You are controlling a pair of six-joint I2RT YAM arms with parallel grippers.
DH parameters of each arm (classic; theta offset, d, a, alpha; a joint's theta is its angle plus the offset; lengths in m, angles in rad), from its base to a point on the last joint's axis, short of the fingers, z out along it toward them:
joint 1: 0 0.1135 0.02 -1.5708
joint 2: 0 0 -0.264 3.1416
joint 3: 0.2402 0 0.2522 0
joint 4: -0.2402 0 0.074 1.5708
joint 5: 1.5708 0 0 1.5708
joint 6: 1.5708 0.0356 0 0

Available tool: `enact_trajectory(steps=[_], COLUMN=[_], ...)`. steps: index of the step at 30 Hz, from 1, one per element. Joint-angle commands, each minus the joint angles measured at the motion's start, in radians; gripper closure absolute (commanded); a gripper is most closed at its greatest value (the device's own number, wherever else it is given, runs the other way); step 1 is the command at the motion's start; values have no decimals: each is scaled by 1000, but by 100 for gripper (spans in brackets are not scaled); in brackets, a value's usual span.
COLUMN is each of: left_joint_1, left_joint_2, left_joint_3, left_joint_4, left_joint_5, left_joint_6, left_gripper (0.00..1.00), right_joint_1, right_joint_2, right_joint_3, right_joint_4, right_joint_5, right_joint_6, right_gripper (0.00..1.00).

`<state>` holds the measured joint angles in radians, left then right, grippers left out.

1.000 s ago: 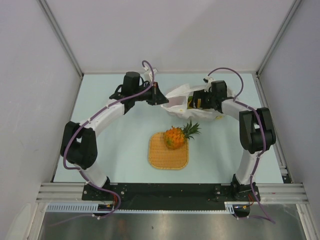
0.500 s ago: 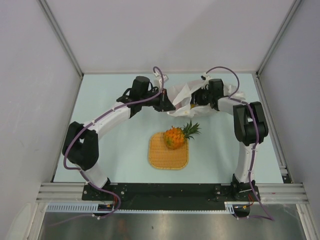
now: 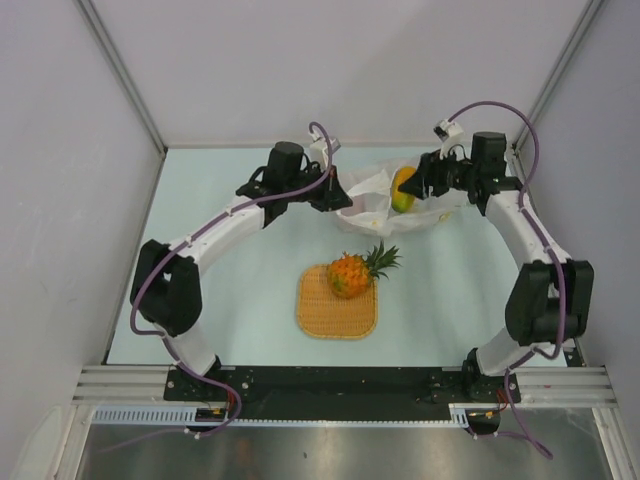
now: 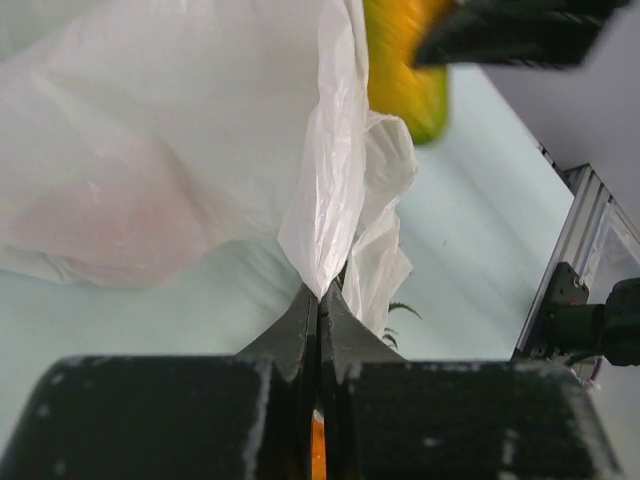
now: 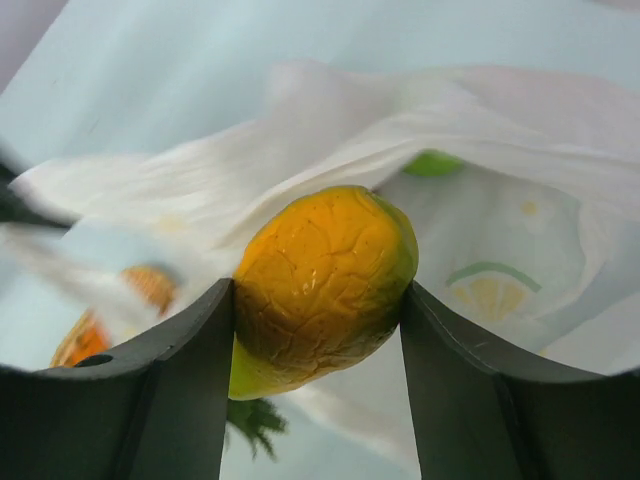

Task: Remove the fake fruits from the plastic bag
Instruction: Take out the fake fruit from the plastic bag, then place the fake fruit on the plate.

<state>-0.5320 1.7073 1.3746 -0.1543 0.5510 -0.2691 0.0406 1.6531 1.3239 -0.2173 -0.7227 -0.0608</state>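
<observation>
The yellow-orange-green mango (image 3: 402,190) (image 5: 320,280) hangs above the plastic bag's mouth, and my right gripper (image 3: 410,188) (image 5: 318,290) is shut on it, a finger on each side. The thin white plastic bag (image 3: 375,208) (image 5: 400,130) (image 4: 180,140) lies at the back of the table. My left gripper (image 3: 338,200) (image 4: 320,296) is shut on the bag's edge and holds it up. A small green piece (image 5: 432,163) shows inside the bag. The pineapple (image 3: 352,272) lies on the woven orange mat (image 3: 337,310). A faint reddish shape shows through the bag's film in the left wrist view.
The mat sits mid-table, in front of the bag. Grey walls close in the table on the left, back and right. An aluminium rail (image 3: 340,385) with both arm bases runs along the near edge.
My right gripper has closed on the mango inside the bag and drawn it up and out to the right. My left gripper has kept its hold on the bag's edge.
</observation>
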Motion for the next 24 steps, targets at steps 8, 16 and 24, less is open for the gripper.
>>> enact_trajectory(steps=[8,16,24], left_joint_1=[33,84,104], left_joint_2=[57,55,8], left_joint_3=[169,207,198], left_joint_4=[-1,-7,18], left_joint_5=[-33,-3,16], left_joint_6=[-1,-12,-58], left_gripper=[97,99,100], right_joint_1=[221,516,771], right_joint_2=[-314,-248,-86], right_joint_3=[26,20,110], right_joint_4=[-522,-417,-312], right_joint_5=[-130,0,201], right_joint_6=[-465,-377,-275], right_gripper=[84,82,81])
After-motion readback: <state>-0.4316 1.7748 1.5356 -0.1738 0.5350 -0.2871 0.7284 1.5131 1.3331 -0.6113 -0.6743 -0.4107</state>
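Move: The mango is already clear of the bag's contents in my right fingers. From that hand the tray's middle lies some 27 cm back, 16 cm to the left and 18 cm below. The pineapple on the tray's forward right part is about 20 cm back, 13 cm left and 15 cm down; the open bag sits straight beneath, roughly 12 cm down. From my left hand, which pinches the bag's rim, the tray is about 22 cm back, 2 cm left and 18 cm below. Keeping its grip on the mango, my right hand swings back and left, roughly 30 cm in all, away from the bag to over the tray's forward left part; it rises about 5 cm first, then sinks back to its starting height, the wrist turning some 45 degrees counter-clockwise. My left hand keeps pinching the rim and draws it about 6 cm forward, a little up and left. ##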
